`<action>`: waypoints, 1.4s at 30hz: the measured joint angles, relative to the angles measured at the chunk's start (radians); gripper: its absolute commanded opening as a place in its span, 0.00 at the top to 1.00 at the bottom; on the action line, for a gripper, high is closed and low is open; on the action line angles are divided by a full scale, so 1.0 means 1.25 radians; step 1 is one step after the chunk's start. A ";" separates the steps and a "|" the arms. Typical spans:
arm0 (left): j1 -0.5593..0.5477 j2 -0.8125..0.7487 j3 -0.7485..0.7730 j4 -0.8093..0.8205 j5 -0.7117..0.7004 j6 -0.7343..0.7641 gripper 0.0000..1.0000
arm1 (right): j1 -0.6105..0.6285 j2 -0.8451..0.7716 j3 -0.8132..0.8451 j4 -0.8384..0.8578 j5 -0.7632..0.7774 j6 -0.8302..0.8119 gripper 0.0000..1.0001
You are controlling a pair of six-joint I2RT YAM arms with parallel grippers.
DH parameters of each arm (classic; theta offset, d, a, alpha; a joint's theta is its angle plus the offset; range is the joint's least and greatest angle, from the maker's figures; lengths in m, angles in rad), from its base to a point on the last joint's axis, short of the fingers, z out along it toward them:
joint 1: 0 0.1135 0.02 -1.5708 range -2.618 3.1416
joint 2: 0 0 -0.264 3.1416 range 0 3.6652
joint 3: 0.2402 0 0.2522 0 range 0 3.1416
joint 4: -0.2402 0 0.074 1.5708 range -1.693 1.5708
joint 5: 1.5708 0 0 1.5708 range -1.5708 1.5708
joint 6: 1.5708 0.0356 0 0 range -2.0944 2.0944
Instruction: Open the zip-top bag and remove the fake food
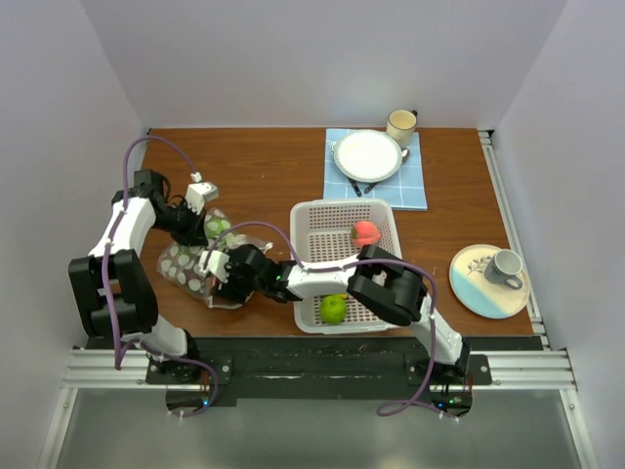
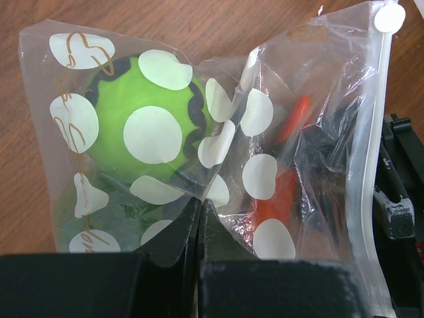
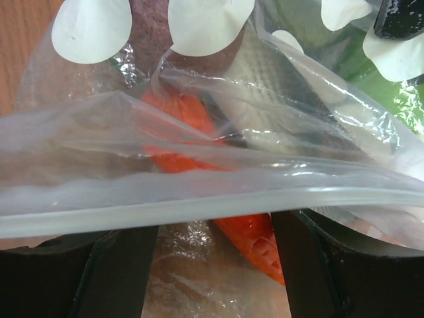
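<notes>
The zip-top bag (image 1: 190, 262) lies at the table's left, clear with white dots. My left gripper (image 1: 211, 231) is shut on a fold of the bag's far side (image 2: 199, 211). A green fake food piece (image 2: 142, 109) and an orange carrot (image 2: 283, 182) show through the plastic. My right gripper (image 1: 219, 270) is open at the bag's mouth. Its fingers (image 3: 122, 271) stand wide apart, with the bag's zip rim (image 3: 212, 199) across them and the carrot (image 3: 248, 235) between them. A pink peach (image 1: 364, 233) and a green apple (image 1: 334, 309) lie in the basket.
The white perforated basket (image 1: 317, 217) stands right of the bag, with my right arm lying across its near half from side to side. A plate (image 1: 368, 154) on a blue mat and a mug (image 1: 401, 124) are at the back. A saucer with a grey cup (image 1: 504, 267) is at right.
</notes>
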 measured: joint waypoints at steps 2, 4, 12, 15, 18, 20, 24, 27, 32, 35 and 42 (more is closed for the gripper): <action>0.000 0.002 0.000 0.000 0.000 0.000 1.00 | -0.002 0.001 0.000 -0.003 -0.009 0.009 0.42; 0.000 0.003 0.000 0.000 0.000 0.000 1.00 | -0.004 0.001 0.000 -0.007 -0.016 0.022 0.58; 0.000 0.003 0.000 0.001 0.000 -0.001 1.00 | -0.004 -0.008 -0.018 -0.008 -0.063 0.075 0.90; 0.000 0.003 0.000 0.000 0.000 -0.001 1.00 | -0.004 -0.028 -0.038 -0.018 -0.068 0.091 0.92; 0.000 0.003 0.000 0.001 0.000 -0.001 1.00 | -0.004 -0.053 -0.046 -0.049 -0.067 0.102 0.90; 0.000 0.003 -0.001 0.006 -0.001 -0.001 1.00 | -0.004 -0.085 -0.046 -0.085 -0.067 0.110 0.89; 0.000 0.003 -0.006 0.023 -0.009 -0.003 1.00 | -0.004 -0.164 -0.041 -0.146 -0.056 0.123 0.89; 0.000 0.006 -0.009 0.034 -0.019 -0.007 1.00 | -0.003 -0.220 -0.021 -0.207 -0.023 0.141 0.91; 0.000 0.020 -0.020 0.049 -0.031 -0.007 1.00 | -0.003 -0.276 -0.017 -0.329 0.043 0.207 0.95; 0.000 0.025 -0.020 0.055 -0.036 -0.008 1.00 | 0.002 -0.312 -0.042 -0.427 0.102 0.272 0.96; 0.000 0.029 -0.019 0.063 -0.038 -0.013 1.00 | 0.014 -0.571 -0.243 -0.604 0.267 0.473 0.96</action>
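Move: The carrot lies inside the open bag just off the right fingers, its middle about 3 cm left, 1 cm back and 2 cm below; from the left hand, still pinching the bag, it is some 9 cm back, 4 cm right, slightly lower. Around it, from the right hand: a dark red fruit roughly 7 cm left and 1 cm back, a green fruit 16 cm forward and 2 cm left, the white basket's middle about 32 cm right and 5 cm forward. The carrot gets pinched towards its tip as the right hand eases back a centimetre or so, slightly down, and closes; it then lifts the carrot about 10 cm, with a little more back, clear of the bag mouth, and swings fast to the right, some 20 cm in all, towards the basket, turning clockwise about 35 degrees. The left hand keeps its pinch on the bag, sinking a centimetre or two. ##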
